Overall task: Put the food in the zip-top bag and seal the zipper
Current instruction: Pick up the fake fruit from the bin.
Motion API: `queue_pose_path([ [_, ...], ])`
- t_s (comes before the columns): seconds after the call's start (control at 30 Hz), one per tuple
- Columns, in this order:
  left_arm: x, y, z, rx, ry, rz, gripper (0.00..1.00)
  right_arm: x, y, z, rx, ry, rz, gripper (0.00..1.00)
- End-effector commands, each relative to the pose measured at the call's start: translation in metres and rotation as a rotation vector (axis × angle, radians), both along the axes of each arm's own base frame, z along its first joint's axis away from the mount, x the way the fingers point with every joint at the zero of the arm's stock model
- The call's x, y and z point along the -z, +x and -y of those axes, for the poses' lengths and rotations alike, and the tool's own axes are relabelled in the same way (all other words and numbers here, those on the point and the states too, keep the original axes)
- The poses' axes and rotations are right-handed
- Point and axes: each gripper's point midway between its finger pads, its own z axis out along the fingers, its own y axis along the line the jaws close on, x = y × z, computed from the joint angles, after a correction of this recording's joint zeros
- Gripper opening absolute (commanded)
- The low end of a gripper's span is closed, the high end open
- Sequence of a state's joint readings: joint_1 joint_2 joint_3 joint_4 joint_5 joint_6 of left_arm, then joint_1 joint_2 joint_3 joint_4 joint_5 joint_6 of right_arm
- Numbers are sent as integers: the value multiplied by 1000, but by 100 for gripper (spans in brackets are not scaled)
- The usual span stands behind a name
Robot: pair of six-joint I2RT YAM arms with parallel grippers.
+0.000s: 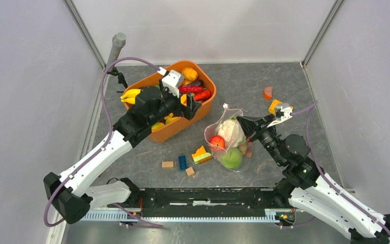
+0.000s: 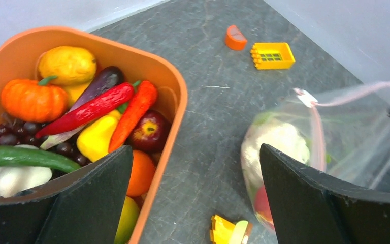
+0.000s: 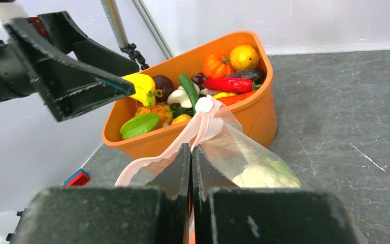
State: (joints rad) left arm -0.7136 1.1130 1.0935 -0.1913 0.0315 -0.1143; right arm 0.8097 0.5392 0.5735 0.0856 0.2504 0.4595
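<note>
The clear zip-top bag [image 1: 236, 147] lies right of centre, holding a white cauliflower [image 1: 230, 129], a red apple [image 1: 217, 142] and a green cabbage [image 1: 231, 158]. My right gripper [image 3: 190, 148] is shut on the bag's pink zipper [image 3: 150, 161], holding the mouth up; the white slider tab [image 3: 203, 104] sits at the far end. More food [image 2: 96, 107] fills the orange tub [image 1: 175, 129]. My left gripper [image 2: 195, 152] is open and empty, above the tub's right rim [image 2: 180, 96], with the bag [image 2: 355, 127] to its right.
A yellow block [image 1: 275, 105] and an orange half-disc [image 1: 268, 92] lie behind the right arm. Small blocks [image 1: 201, 155] [image 1: 182, 162] [image 1: 168, 164] are scattered in front of the tub and bag. Grey walls close in the left, back and right.
</note>
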Motion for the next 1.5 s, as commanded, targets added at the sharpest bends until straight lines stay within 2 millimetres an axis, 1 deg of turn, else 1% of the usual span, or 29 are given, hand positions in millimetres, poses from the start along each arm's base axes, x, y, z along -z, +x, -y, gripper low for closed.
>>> queue_pose_path([
  [0.0,-11,22,-5,-59,-126,-66,100,-36,-2,11,34,70,61,0],
  [0.1,-4,39,-16,-122,-139,-100,100,-36,-3,12,36,65,60,0],
  [0.23,5,57,-37,-231,-134,-131,100,-27,-3,13,38,66,58,0],
  [0.37,16,78,-53,-318,-107,-138,100,-22,2,14,62,51,49,0],
  [0.57,37,129,-61,-406,-75,-158,100,-19,6,8,54,37,38,0],
  [0.67,43,155,-54,-365,-86,-170,100,-15,8,7,62,21,26,0],
  [0.7,51,162,-51,-354,-73,-187,100,-14,9,7,64,15,26,0],
  [0.77,60,177,-50,-351,-24,-194,99,-13,10,8,77,8,24,0],
  [0.83,70,192,-54,-380,24,-204,99,-11,12,11,94,1,20,0],
  [0.87,73,200,-62,-424,35,-207,99,-11,13,12,100,-2,20,0],
  [0.9,76,207,-65,-452,32,-220,99,-11,14,13,107,-3,18,0],
  [0.97,84,215,-65,-477,17,-232,99,-10,15,13,115,-8,17,0],
  [1.07,89,225,-67,-512,-7,-221,99,-8,17,12,116,-15,12,1],
  [1.17,98,233,-76,-583,4,-223,99,-8,18,9,111,-19,8,0],
  [1.33,108,236,-87,-654,-9,-234,99,-9,17,9,104,-13,4,0],
  [1.47,117,242,-86,-642,-32,-266,94,-8,14,12,108,6,8,0],
])
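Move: The orange pumpkin in the bin lies about 24 cm ahead of the empty left hand, 10 cm to its left and 19 cm below. Right of the pumpkin, the yellow gourd is roughly 7 cm across and 3 cm farther out, the eggplant 8 cm across and 3 cm nearer; the red chili is some 6 cm right of it and 6 cm nearer. From the right hand the pumpkin is about 29 cm ahead, 31 cm left, 19 cm below. The left hand swings back over the bin with its fingers kept wide open, going forward some 22 cm while sinking about 13 cm and drifting left, its wrist turning roughly 35 degrees counter-clockwise and tipping down; it comes in just above the orange pumpkin, easing down and left at the last. The right hand keeps its shut pinch on the rim of the filled bag and lets it down and forward a couple of centimetres. ##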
